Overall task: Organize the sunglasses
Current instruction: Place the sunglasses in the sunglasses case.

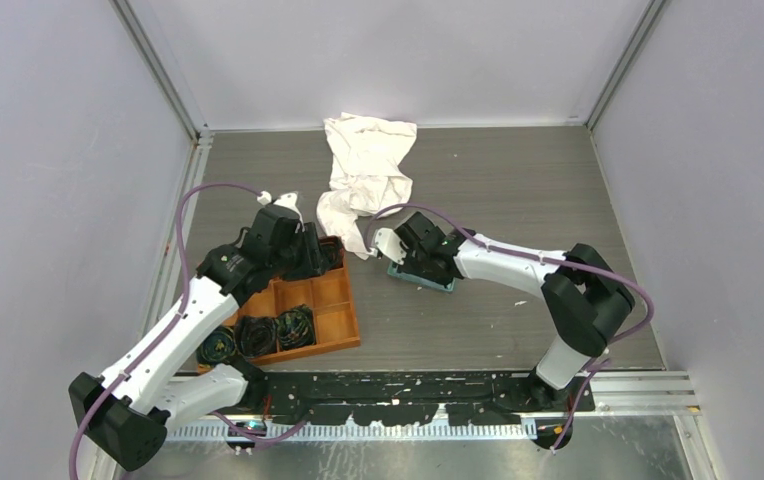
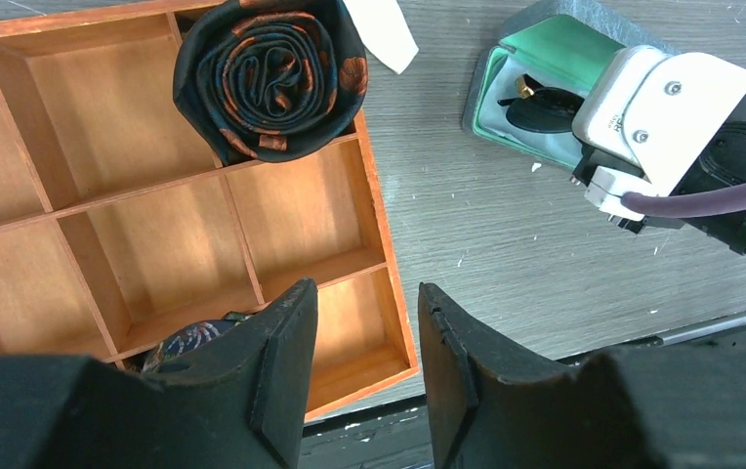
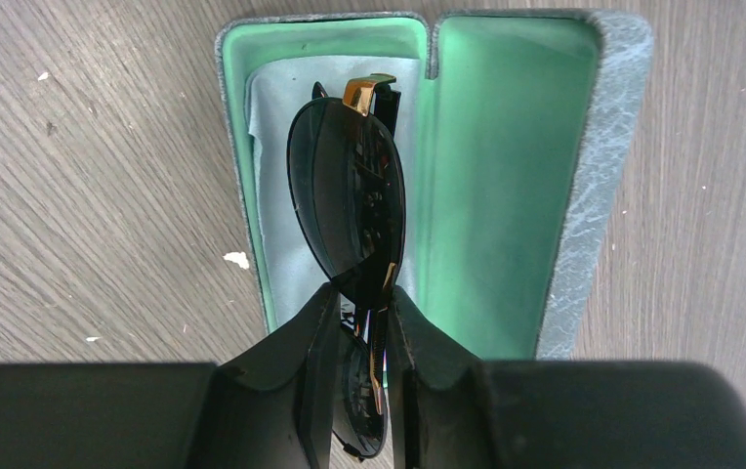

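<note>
The sunglasses, black with dark oval lenses and a gold hinge, hang folded over the left half of the open grey-blue case with its mint-green lining. My right gripper is shut on their lower end. From the left wrist view the sunglasses show as a dark shape inside the case, under the right wrist. In the top view the right gripper sits over the case mid-table. My left gripper stands open and empty above the wooden tray's corner.
A wooden divided tray lies at the left, holding three black coiled bundles in its near row and another bundle in a far compartment. A crumpled white cloth lies behind the case.
</note>
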`<state>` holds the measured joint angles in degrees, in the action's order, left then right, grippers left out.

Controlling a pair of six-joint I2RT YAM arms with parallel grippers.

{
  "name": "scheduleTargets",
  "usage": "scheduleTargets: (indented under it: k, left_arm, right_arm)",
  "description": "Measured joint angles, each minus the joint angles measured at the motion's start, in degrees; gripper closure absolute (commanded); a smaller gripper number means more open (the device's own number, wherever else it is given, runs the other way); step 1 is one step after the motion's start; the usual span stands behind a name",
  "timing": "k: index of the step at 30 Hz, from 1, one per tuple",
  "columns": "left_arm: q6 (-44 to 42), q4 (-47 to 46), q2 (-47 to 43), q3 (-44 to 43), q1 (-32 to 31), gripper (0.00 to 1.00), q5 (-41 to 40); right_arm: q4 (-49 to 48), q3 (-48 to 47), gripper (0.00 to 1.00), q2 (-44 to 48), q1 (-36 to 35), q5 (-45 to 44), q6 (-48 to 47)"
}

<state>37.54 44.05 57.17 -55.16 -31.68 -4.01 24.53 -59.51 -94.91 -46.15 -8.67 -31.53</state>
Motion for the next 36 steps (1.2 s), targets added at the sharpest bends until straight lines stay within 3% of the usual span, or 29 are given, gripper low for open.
scheduleTargets:
  k: [15, 19, 22, 30, 31, 36]
  left_arm:
    - [0.9, 0.0, 0.0, 0.2, 0.0, 0.57, 0.0]
    - [1.0, 0.0, 0.0, 0.2, 0.1, 0.57, 0.0]
    - [1.0, 0.0, 0.0, 0.2, 0.1, 0.57, 0.0]
    - [1.1, 0.0, 0.0, 0.3, 0.1, 0.57, 0.2]
    - [1.1, -0.1, 0.0, 0.3, 0.1, 0.57, 0.2]
    - [1.1, -0.1, 0.2, 0.3, 0.1, 0.57, 0.6]
  right_arm:
    - [1.0, -1.5, 0.64, -3.0, -0.4, 1.2, 0.0]
    - [1.1, -1.7, 0.57, -3.5, -0.4, 1.0, 0.2]
    - [0.9, -1.7, 0.41, -3.5, -0.6, 0.3, 0.4]
    - [-0.2, -0.7, 0.38, -3.0, -1.5, -2.0, 0.4]
    - [-0.1, -0.6, 0.27, -2.6, -1.5, -2.2, 0.5]
    - [0.2, -0.5, 0.24, 1.5, -2.1, -2.9, 1.1]
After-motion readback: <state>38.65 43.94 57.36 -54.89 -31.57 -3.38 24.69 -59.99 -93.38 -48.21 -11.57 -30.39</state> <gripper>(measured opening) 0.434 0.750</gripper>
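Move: The right hand holds the folded sunglasses low over the open sunglasses case; the tray's middle is about 3 cm to its left, 1 cm ahead and 3 cm below. The case's open lid lies about 7 cm ahead and 2 cm to the left, at much the same depth. The wooden organizer is some 30 cm to the right hand's left and 6 cm back. From the left hand, the case is about 20 cm right, 6 cm ahead and 15 cm lower. Still pinching the folded sunglasses, the right hand lowers them about 1.5 cm into the cloth-lined tray, easing slightly left. Its fingers open slowly at first, then wide while it stays low, letting go of the glasses; with the fingers still spreading, the hand lifts almost 3 cm straight up off them. ##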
